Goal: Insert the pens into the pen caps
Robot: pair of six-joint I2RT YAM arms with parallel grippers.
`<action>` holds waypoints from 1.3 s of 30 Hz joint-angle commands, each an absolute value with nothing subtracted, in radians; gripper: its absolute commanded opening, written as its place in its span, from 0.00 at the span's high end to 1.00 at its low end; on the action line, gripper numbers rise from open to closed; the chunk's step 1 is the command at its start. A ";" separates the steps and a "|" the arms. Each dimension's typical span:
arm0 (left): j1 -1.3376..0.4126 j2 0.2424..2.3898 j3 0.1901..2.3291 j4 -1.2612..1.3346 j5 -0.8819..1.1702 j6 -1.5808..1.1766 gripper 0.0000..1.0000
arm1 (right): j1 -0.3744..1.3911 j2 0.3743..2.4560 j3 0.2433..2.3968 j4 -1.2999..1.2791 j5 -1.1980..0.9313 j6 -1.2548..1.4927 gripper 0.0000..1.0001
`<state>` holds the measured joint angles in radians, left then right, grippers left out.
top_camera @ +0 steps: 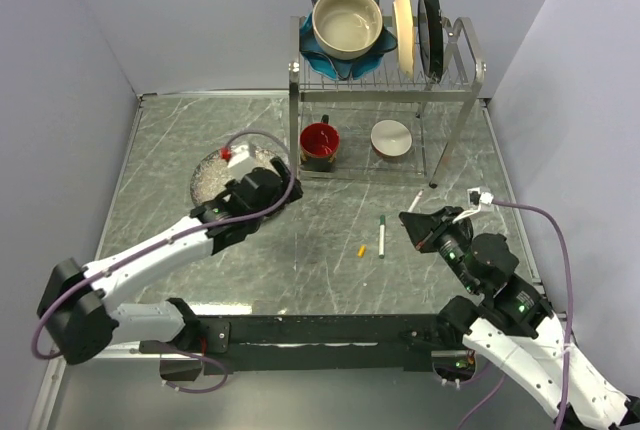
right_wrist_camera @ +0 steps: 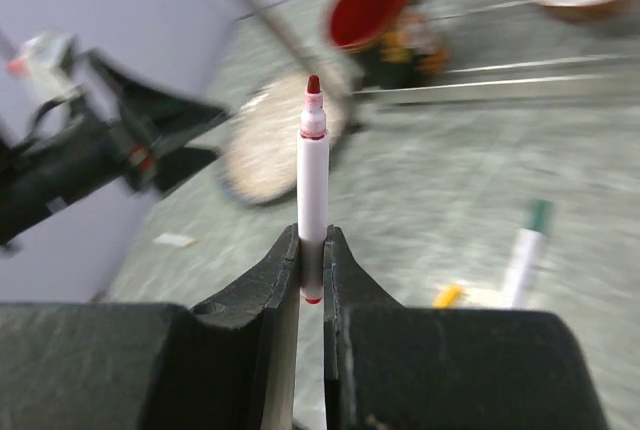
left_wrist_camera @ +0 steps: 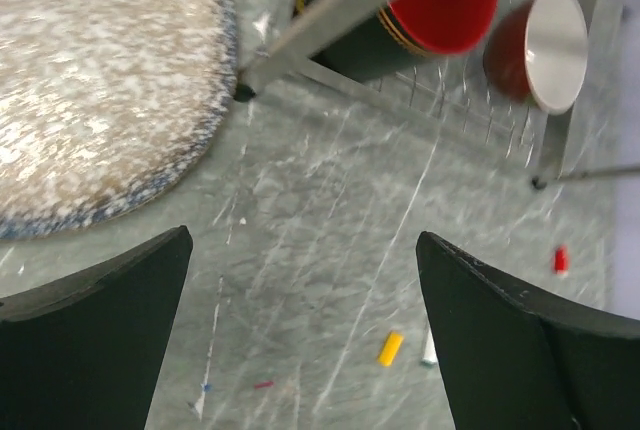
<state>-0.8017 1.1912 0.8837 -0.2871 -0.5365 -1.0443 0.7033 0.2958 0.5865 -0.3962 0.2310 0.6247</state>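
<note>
My right gripper is shut on a white pen. It grips the barrel near the red back end, and the bare red tip points away from the jaws. In the top view this gripper hovers right of centre. A green-ended pen lies flat on the table, with a yellow cap just left of it. The left wrist view shows the same yellow cap and a small red cap near the rack's leg. My left gripper is wide open with nothing in it, beside the speckled plate.
A wire dish rack stands at the back with a large bowl and upright plates on top. Under it sit a red cup and a white bowl. Walls close in on the left, right and back.
</note>
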 commanded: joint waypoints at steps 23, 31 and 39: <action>-0.844 1.284 0.857 0.600 0.584 -0.747 0.17 | 0.706 0.400 0.506 -0.002 -0.167 0.612 1.00; -0.847 1.359 0.888 0.728 0.686 -0.828 0.34 | 0.707 0.445 0.477 0.106 -0.265 0.647 1.00; -0.847 1.377 0.904 0.722 0.672 -0.824 0.47 | 0.707 0.457 0.466 0.132 -0.281 0.658 1.00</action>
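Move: The red-tipped pen, pinched tip up in the right gripper, is about 28 cm right of the empty left hand, 9 cm nearer the bases and 9 cm higher. On the table some 18 cm below the left hand lie the yellow cap, 19 cm right and 8 cm back, and the green-capped pen, 23 cm right and 6 cm back. The left gripper is about 26 cm left of the right hand, 11 cm ahead and 7 cm lower. The left hand swings right about 17 cm, back 12 cm and, after a slight dip, up 11 cm towards the red-tipped pen, turning clockwise some 70 degrees until its fingers point across at the right gripper, and closing from wide open to a bit over half. To meet it the right hand keeps its pinch on the pen, dips briefly, then carries it about 9 cm left and slightly back, turning counter-clockwise some 30 degrees. ##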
